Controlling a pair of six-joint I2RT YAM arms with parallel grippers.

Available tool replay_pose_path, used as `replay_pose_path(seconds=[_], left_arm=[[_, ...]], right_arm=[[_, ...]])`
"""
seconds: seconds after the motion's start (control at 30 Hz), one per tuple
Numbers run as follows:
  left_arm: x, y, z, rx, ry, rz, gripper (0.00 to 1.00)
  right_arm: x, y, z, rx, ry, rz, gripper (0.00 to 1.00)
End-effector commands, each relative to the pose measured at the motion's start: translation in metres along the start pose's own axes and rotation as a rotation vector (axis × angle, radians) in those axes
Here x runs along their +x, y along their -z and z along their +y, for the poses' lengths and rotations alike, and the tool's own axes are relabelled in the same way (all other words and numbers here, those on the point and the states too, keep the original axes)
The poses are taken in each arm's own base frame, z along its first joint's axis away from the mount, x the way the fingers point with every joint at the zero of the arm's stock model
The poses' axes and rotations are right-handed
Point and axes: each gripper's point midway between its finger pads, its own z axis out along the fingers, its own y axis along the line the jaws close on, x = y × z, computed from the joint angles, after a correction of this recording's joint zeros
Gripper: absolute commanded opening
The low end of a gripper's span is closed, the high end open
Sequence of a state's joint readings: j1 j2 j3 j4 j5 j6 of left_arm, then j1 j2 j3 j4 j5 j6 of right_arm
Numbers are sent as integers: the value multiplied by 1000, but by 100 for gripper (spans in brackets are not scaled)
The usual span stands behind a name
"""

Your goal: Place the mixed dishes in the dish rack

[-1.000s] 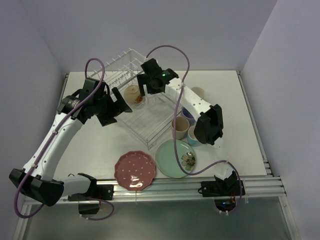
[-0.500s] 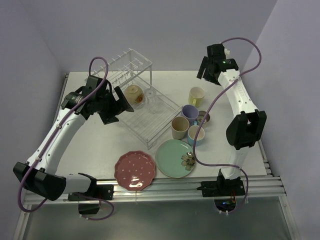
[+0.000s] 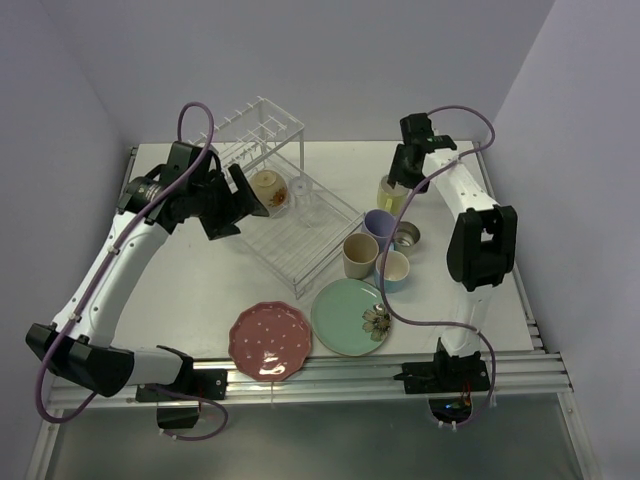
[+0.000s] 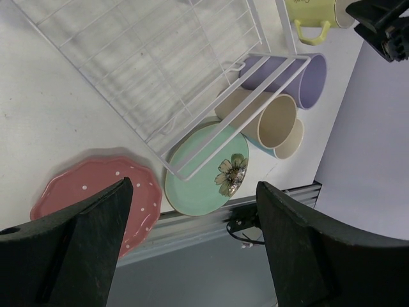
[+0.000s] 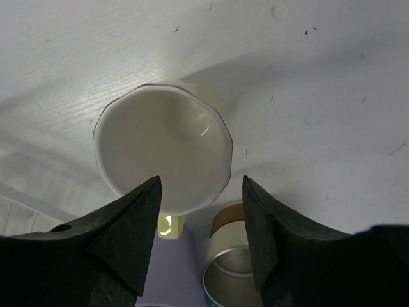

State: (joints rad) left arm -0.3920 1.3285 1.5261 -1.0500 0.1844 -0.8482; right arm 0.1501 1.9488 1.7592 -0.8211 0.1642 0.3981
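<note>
The dish rack [image 3: 300,232] stands left of centre, with a cream bowl [image 3: 266,189] and a small glass [image 3: 303,203] in it. My right gripper [image 3: 404,172] hangs open just over the yellow cup [image 3: 391,193]; in the right wrist view its fingers [image 5: 131,233] flank the cup's near rim [image 5: 163,150] without touching. My left gripper [image 3: 236,205] is open and empty beside the rack's left side. Lavender [image 3: 378,224], beige [image 3: 360,255] and light-blue [image 3: 392,270] cups stand right of the rack. The pink dotted plate [image 3: 270,340] and mint plate [image 3: 350,316] lie at the front.
A small round tin [image 3: 407,236] sits next to the lavender cup, close under my right fingers [image 5: 239,272]. The rack's raised peg tier [image 3: 255,130] is at the back. The left wrist view looks down on the rack grid [image 4: 160,83] and both plates.
My right arm left the rack, swung to the back right, then dropped over the yellow cup with its jaws narrowing. The left arm shifted only slightly.
</note>
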Motion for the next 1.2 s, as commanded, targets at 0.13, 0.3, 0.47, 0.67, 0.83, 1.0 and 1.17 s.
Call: replay_pose_path(seconds=[0.13,0.3,0.47,0.67,0.83,1.0,1.17], left_arm=[[-5,13,-12,32,-37,-6,81],[-8,7,-14,20,-33,12,78],[-13,1,-17,-10,-25,18,75],[-20,-12,-24,-35,-7,22,66],[-26,-25,-45,-30,-5,23,61],[-22,-37,-66,-6,-6,50,60],[-17,-43,-79,10,1,57,60]], right_arm=[[-1,-30,-5,30,23,-15,43],[-6,-33,-3,28,34,-35,11],[-26,-6,12,29,87,-123,0],[-51,80,56,-16,176,-278,0],[-47,146,85,-75,237,-358,0],[-43,198,96,-126,249,-442,0],[-23,230,110,-193,291,-457,0]])
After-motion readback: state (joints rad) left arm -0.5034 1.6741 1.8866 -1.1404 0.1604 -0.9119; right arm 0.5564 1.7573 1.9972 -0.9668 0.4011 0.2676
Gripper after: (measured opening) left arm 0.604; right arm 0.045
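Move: For my right hand the yellow mug's middle is about 3 cm ahead, 2 cm left and 7 cm down. The purple cup stands some 6 cm back and 6 cm left, the steel cup about 9 cm back and 1 cm right, both some 8 to 9 cm below. From my empty left hand, the yellow mug is roughly 22 cm ahead, 33 cm right and 20 cm down; the upturned bowl is about 22 cm ahead, 2 cm right, as low. I sink my right hand about 3 cm and pinch the yellow mug's near right rim, one finger inside. Then I raise the mug some 19 cm, swinging it about 13 cm left and 7 back towards the rack, the hand turning counter-clockwise and its fingers tipping up. My left hand comes about 6 cm right and 5 forward towards the mug, fingers part-closing but still open. ##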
